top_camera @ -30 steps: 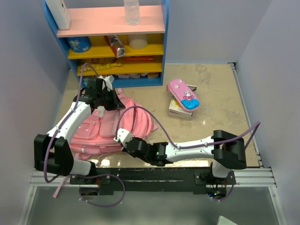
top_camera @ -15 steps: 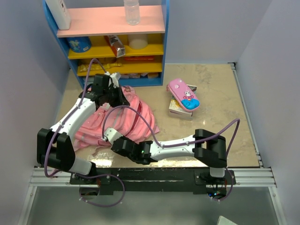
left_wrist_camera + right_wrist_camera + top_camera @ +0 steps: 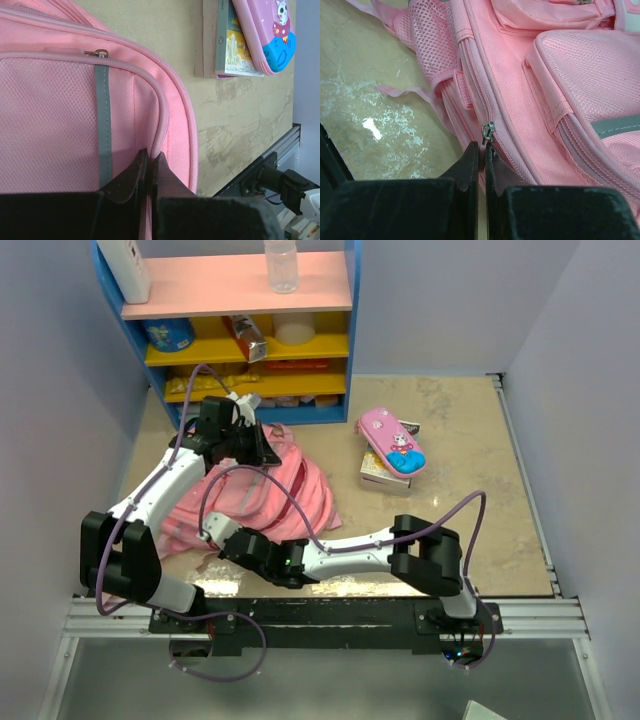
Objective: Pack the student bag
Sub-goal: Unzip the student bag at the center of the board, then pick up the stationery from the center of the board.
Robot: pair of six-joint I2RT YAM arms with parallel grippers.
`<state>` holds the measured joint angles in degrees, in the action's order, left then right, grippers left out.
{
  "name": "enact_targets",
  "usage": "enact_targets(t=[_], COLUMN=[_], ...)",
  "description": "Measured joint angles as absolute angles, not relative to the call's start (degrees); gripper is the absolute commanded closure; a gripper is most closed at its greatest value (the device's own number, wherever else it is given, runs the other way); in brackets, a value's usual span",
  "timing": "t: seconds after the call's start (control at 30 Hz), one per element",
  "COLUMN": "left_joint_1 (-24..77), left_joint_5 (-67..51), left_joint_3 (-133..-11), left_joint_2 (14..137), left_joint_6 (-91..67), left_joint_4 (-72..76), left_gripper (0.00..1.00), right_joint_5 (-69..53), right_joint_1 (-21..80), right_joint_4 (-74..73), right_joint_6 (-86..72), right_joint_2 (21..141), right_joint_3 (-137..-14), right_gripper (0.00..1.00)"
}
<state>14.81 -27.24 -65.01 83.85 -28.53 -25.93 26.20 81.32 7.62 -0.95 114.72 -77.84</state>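
Note:
The student bag [image 3: 300,485], big, soft and pink, lies bunched at the left of the table, its far end raised. At that far end my left gripper [image 3: 266,448] is shut; the left wrist view shows its tips [image 3: 150,156] pinching the pink piping beside a grey stripe [image 3: 102,120]. My right gripper [image 3: 209,538] is at the bag's near left edge, shut. In the right wrist view its tips [image 3: 482,147] close just under a metal zip slider [image 3: 489,131] on the bag [image 3: 530,95], with the pull between them.
A pink pencil case [image 3: 392,440] lies on a book [image 3: 385,478] to the right of the bag. A blue shelf unit [image 3: 250,330] with a bottle [image 3: 281,265] stands at the back. The metal rail [image 3: 330,612] runs along the near edge.
The left gripper has pulled the bag's far end up and toward the shelf. The right gripper has slid left along the bag's near edge. The bag's zip has opened further.

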Motion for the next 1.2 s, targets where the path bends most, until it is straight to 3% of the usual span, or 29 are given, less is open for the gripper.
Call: enact_targets(t=[0.13,0.17,0.2,0.43,0.6,0.77,0.97,1.2], left_joint_1=[14.85,14.96,15.09,15.31,15.4,15.4,15.4,15.4], left_joint_5=[-29.04,-29.87,-30.63,-35.57,-36.67,-37.71,-39.24,-39.75], left_joint_3=[-65.17,-65.47,-65.91,-69.8,-70.04,-70.59,-70.61,-70.57], left_joint_2=[83.55,83.55,83.55,83.31,81.21,80.01,80.01,79.7], left_joint_6=[-24.43,-22.81,-21.1,-4.36,5.8,13.19,18.11,19.22], left_joint_4=[-25.8,-25.61,-25.32,-29.58,-35.77,-41.58,-45.17,-45.69], left_gripper=[1.0,1.0,1.0,1.0,1.0,1.0,1.0,1.0], right_joint_5=[24.43,23.16,22.28,19.81,20.6,28.93,30.17,28.51], right_joint_1=[80.77,80.53,80.44,79.22,66.17,53.21,36.45,27.68], right_joint_4=[9.19,9.13,9.17,6.5,2.22,-2.52,-10.5,-16.03], right_joint_6=[-1.89,-2.33,-2.74,-8.21,-15.86,-21.67,-23.77,-23.68], right_joint_2=[111.79,109.91,107.77,88.27,74.43,64.42,73.58,86.46], right_joint_3=[-74.15,-72.36,-70.5,-60.31,-58.17,-56.6,-61.95,-63.11], right_gripper=[0.72,0.32,0.02,0.01,0.01,0.01,0.01,0.01])
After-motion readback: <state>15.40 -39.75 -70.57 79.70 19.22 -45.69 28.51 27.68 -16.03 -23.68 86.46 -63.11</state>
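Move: The right hand still pinches the zipper pull at the student bag's near edge. From it the pencil case lies about 20 cm ahead, 40 cm right and 4 cm lower, on books centred some 16 cm ahead and 40 cm right. The bag's middle is about 7 cm ahead and 6 cm right of it. The left hand already grips the pocket rim, the bag's middle about 8 cm back, 4 cm left and 7 cm below. Right hand releases zipper pull, swings 40 cm right and forward to the pencil case; left draws rim back. ##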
